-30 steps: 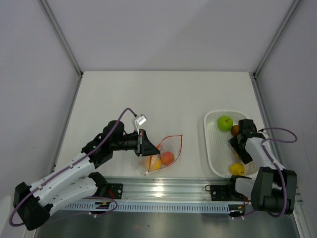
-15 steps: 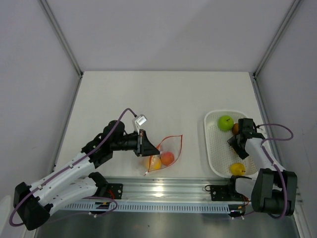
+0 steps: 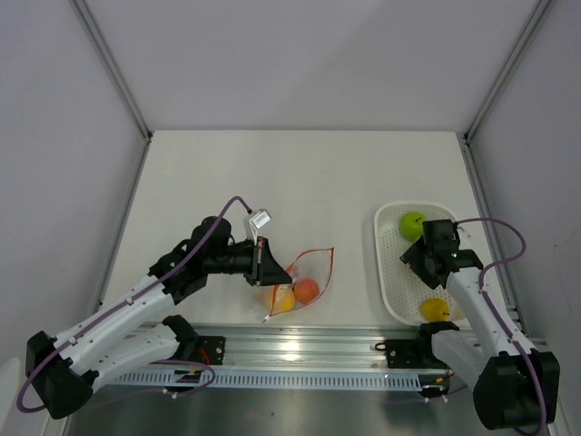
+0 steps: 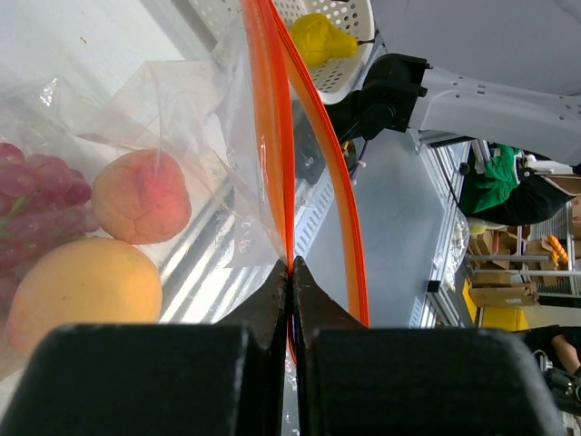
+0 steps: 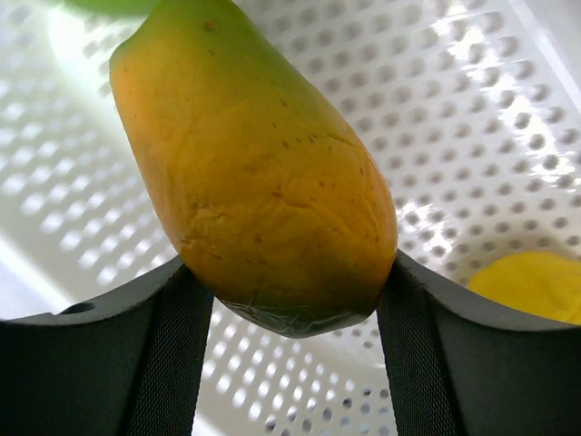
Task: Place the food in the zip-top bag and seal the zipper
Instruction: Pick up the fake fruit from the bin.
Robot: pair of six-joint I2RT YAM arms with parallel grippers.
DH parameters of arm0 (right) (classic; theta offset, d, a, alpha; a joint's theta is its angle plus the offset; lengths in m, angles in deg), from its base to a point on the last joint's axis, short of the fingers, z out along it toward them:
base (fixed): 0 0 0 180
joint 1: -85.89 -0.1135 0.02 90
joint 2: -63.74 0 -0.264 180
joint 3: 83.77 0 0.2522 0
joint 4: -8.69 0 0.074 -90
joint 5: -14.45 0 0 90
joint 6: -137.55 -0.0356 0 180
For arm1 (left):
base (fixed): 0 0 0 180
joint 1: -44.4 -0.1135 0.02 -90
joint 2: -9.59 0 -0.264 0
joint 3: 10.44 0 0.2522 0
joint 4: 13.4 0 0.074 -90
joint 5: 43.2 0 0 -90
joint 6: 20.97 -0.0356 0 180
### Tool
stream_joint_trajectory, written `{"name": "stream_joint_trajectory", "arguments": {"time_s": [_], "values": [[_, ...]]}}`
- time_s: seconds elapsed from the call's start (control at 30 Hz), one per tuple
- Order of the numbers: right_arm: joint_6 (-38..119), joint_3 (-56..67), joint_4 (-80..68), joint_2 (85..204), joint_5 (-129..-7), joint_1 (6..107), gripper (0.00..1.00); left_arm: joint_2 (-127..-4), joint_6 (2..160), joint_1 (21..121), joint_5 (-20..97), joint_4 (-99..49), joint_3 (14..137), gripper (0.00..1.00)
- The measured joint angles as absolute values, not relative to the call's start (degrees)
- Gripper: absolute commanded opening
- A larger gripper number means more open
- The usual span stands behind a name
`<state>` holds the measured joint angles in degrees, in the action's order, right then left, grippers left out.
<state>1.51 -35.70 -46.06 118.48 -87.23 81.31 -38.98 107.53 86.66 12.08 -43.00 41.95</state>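
The zip-top bag (image 3: 309,270) lies near the front edge, its mouth held up. My left gripper (image 3: 276,269) is shut on one side of the orange-red zipper (image 4: 272,136); the other side bows away, so the mouth gapes. Inside the bag sit a peach-coloured fruit (image 4: 141,195), an orange one (image 4: 82,291) and red grapes (image 4: 36,182). My right gripper (image 5: 295,313) is shut on an orange-yellow fruit (image 5: 263,163) above the white tray (image 3: 390,282). In the top view that fruit is hidden under the right gripper (image 3: 418,254). A green fruit (image 3: 412,223) and a yellow one (image 3: 436,309) lie in the tray.
The perforated tray (image 5: 472,100) stands at the right, close to the right wall frame. A metal rail (image 3: 290,350) carrying the arm bases runs along the near edge. White tabletop stretches between bag and tray.
The right gripper closed on the orange-yellow fruit in the tray, and the arm swung a little left with it. The left gripper and bag stayed put.
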Motion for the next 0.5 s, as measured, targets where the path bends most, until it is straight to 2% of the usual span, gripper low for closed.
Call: {"name": "stream_joint_trajectory", "arguments": {"time_s": [0.27, 0.5], "values": [[2.2, -30.1, -48.4, 115.8, -86.6, 66.4, 0.00, -39.9, 106.9, 86.5, 12.2, -45.9, 43.7, 0.01], [2.8, -25.9, -51.2, 115.8, -88.4, 55.2, 0.00, -41.5, 107.0, 86.3, 13.4, -47.4, 44.8, 0.01]]}}
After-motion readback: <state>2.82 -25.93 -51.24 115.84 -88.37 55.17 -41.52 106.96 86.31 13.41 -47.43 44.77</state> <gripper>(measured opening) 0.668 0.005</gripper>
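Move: The right hand already holds the mango clear of the bin floor. The open bag mouth lies about 24 cm to its left, 3 cm nearer the base and perhaps 4 cm higher, with the peach in the bag some 27 cm left, 6 cm back and 3 cm lower. In the bin, the green apple is about 9 cm ahead and the yellow pear 12 cm back, 5 cm right, both slightly lower. From the left hand, the mouth is roughly 5 cm right and 8 cm below. Keeping its grip on the mango, the right hand sweeps about 10 cm to the left and climbs some 6 cm at the same time, from inside the bin to over its left rim, towards the open bag mouth. On the way the wrist turns nearly 30 degrees counter-clockwise and the fingers tip slightly upward, while the left hand stays almost in place, still pinching the orange zipper edge so that the bag stands open. ##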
